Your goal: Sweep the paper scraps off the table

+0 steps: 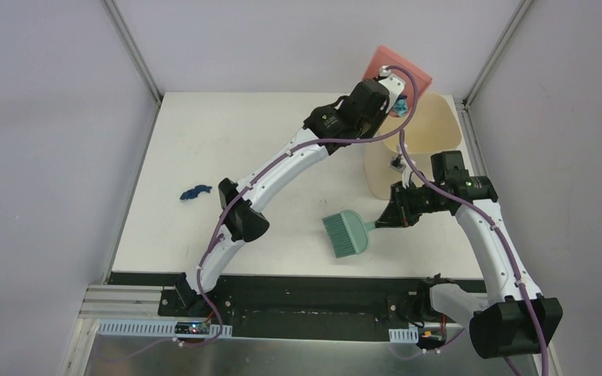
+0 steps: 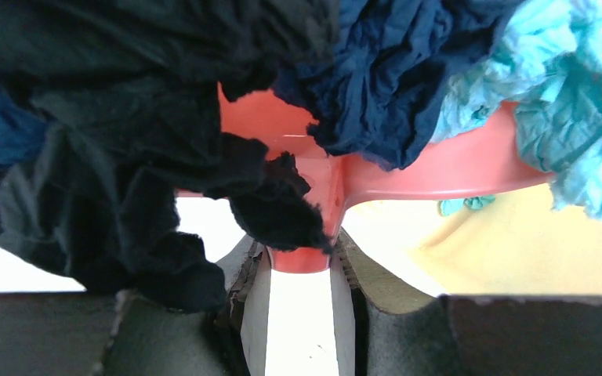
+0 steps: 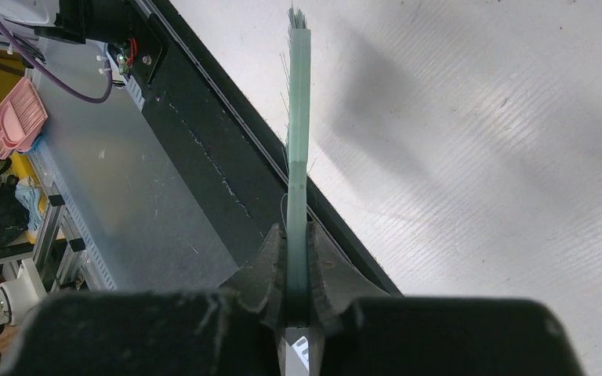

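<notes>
My left gripper [image 1: 386,88] is shut on the handle of the pink dustpan [image 1: 398,66], which is held tilted above the beige bin [image 1: 433,135] at the table's far right. In the left wrist view the handle [image 2: 307,262] sits between my fingers, and black [image 2: 102,164], dark blue [image 2: 392,78] and light teal [image 2: 564,102] paper scraps lie piled in the pan. One dark blue scrap [image 1: 196,190] lies on the table [image 1: 227,133] at the left. My right gripper [image 1: 386,218] is shut on the teal hand brush [image 1: 346,233], whose handle [image 3: 298,164] is clamped edge-on in its jaws.
A small teal scrap [image 2: 468,205] shows below the pan against the bin's inside wall [image 2: 533,251]. The black front rail [image 1: 298,286] runs along the near edge of the table. Off the table, another pink dustpan [image 3: 19,121] lies among clutter.
</notes>
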`<state>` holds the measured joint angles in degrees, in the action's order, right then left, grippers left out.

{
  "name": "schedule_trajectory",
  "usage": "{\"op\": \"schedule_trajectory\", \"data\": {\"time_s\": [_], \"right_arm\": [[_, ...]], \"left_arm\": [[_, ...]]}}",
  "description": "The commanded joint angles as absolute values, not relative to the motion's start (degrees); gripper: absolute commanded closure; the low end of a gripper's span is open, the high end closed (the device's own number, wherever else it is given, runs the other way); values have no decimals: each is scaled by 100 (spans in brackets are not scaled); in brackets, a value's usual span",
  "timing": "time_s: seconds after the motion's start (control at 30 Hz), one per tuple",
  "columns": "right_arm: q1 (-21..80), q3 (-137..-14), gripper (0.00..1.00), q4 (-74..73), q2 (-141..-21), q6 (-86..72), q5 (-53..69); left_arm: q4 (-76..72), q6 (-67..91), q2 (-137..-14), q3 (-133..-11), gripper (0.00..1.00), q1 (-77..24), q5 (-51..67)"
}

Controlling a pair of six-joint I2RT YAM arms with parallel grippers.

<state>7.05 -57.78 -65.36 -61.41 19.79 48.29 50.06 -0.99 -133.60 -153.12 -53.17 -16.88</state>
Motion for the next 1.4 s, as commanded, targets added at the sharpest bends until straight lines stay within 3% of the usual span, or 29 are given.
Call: {"op": "schedule_trajectory", "data": {"time_s": [0.0, 0.33, 0.57, 0.83, 1.37], "right_arm": [[729, -5792, 100, -6380, -6112, 2169, 5022], [729, -5774, 100, -6413, -5952, 2249, 5097], [728, -5865, 100, -6578, -5914, 2462, 5247], [729, -6431, 100, -7400, -6005, 3000, 5329], [725, -6730, 100, -7855, -5528, 3208, 5010]], "left_arm": [[5235, -28, -12949, -15460, 100, -5259, -1727], [7399, 412, -11651, -14472, 100, -5061, -1651], [8402, 749, -10729, -11681, 100, -4957, -892], [7671, 837, -10168, -9290, 100, -4909, -139], [5487, 1051, -11147, -7799, 93, -4920, 588]]}}
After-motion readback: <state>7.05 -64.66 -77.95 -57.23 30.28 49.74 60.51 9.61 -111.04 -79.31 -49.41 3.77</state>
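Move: The loaded dustpan in the left hand is being taken to the green brush head, some 23 cm back, 8 cm to that hand's left and 16 cm below it. The bin's middle is about 12 cm to its right, 3 cm back and 14 cm lower; a black scrap lies some 22 cm back, 34 cm left and 27 cm down. From the right hand, the brush head is about 9 cm left, 1 cm ahead and 7 cm lower. Keeping its grip on the dustpan's handle, the left hand carries the pan away from the bin, first left and back, then steeply down towards the brush head: about 20 cm left, 20 cm back and 25 cm down, the fingers tipping well downwards. The right hand still grips the brush and eases it a few centimetres up and back. ##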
